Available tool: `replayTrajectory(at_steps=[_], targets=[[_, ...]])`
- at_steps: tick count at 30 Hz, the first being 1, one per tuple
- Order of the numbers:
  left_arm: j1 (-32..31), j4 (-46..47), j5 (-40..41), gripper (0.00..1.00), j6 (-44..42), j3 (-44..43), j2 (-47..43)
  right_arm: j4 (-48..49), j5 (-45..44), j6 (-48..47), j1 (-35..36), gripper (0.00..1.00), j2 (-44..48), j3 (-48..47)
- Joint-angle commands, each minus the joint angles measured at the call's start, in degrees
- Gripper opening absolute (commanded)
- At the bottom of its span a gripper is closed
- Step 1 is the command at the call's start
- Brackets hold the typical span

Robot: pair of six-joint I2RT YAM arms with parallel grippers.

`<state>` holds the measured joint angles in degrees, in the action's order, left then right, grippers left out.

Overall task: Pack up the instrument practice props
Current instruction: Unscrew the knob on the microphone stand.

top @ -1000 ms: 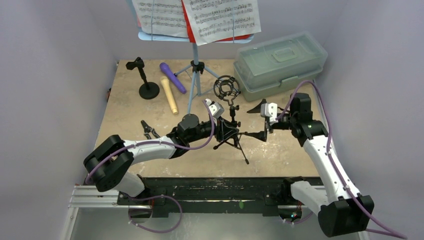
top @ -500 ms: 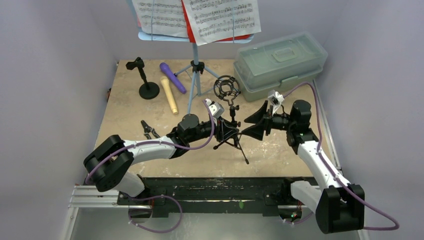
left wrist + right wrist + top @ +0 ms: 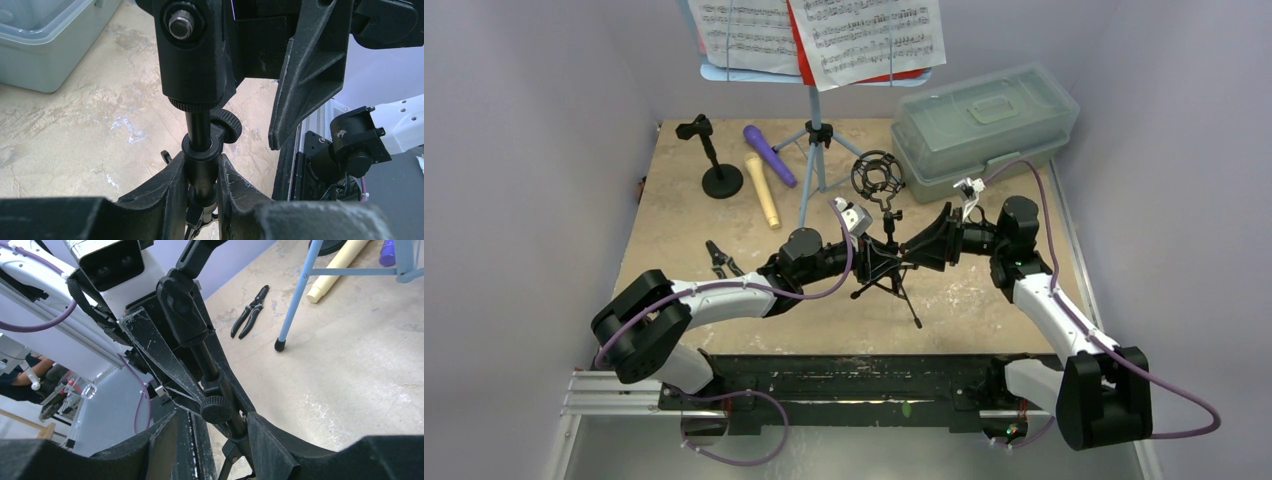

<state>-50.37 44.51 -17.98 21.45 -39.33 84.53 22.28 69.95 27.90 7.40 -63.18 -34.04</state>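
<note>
The black tripod mic holder (image 3: 886,268) stands mid-table, its ring (image 3: 876,175) at the top. My left gripper (image 3: 871,262) is shut on its stem (image 3: 202,167). My right gripper (image 3: 921,250) is open and straddles the same stem near the knob (image 3: 216,409), just above the left fingers (image 3: 150,347). The purple microphone (image 3: 769,155), tan microphone (image 3: 763,190) and round-base holder (image 3: 721,180) lie at the back left. The pale-blue music rack (image 3: 814,150) holds sheet-music pages (image 3: 864,35).
The translucent lidded box (image 3: 979,125) sits shut at the back right, and also shows in the left wrist view (image 3: 45,45). Black pliers (image 3: 720,260) lie behind my left arm. A rack leg (image 3: 295,305) stands close behind the tripod holder.
My right arm has swung left and turned its wrist, bringing its open jaws around the tripod holder's stem. My left gripper has held still on the stem.
</note>
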Motion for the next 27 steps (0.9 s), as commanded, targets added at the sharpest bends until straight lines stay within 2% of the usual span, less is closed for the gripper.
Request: replayTrajectory(at_steps=[1,21,23,27], targets=[[0.2,5.2,-0.1,0.0,-1.0,-2.4,-0.7,2.6,-0.7,1.3,0.4,0.55,-0.2,-2.1],[0.2,5.0,0.1,0.0,-1.2,-2.6,-0.3,1.3,-0.8,-0.1,1.8,0.43,-1.3,-3.8],[0.2,4.9,0.1,0.0,-1.2,-2.6,-0.2,0.5,-0.9,-1.1,1.9,0.38,-1.3,-4.0],[0.2,4.9,0.1,0.0,-1.2,-2.6,-0.2,-0.5,-0.7,-2.9,2.1,0.18,-1.3,-4.3]])
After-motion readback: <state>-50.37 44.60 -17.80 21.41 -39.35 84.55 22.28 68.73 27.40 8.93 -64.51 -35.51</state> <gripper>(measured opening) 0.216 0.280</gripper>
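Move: The knob on the microphone stand sits right at the right hand's open fingertips, about 1 cm farther left and level with them fore and aft and in height. The left gripper's fingertips, still pinching the post, are some 3 cm to the left and 2 cm lower; the ring-shaped mount is roughly 5 cm ahead, 4 cm left and 10 cm up. From the left hand the knob is about 3 cm right and 2 cm up, level fore and aft. Creeping left by under 1 cm, with a slight forward and upward drift, the right hand settles its fingertips around the knob while its fingers close from a bit over half open to about a quarter, ending pinched on both sides of the knob, the wrist not turning. The left hand stays in place and keeps its pinch on the post below. ##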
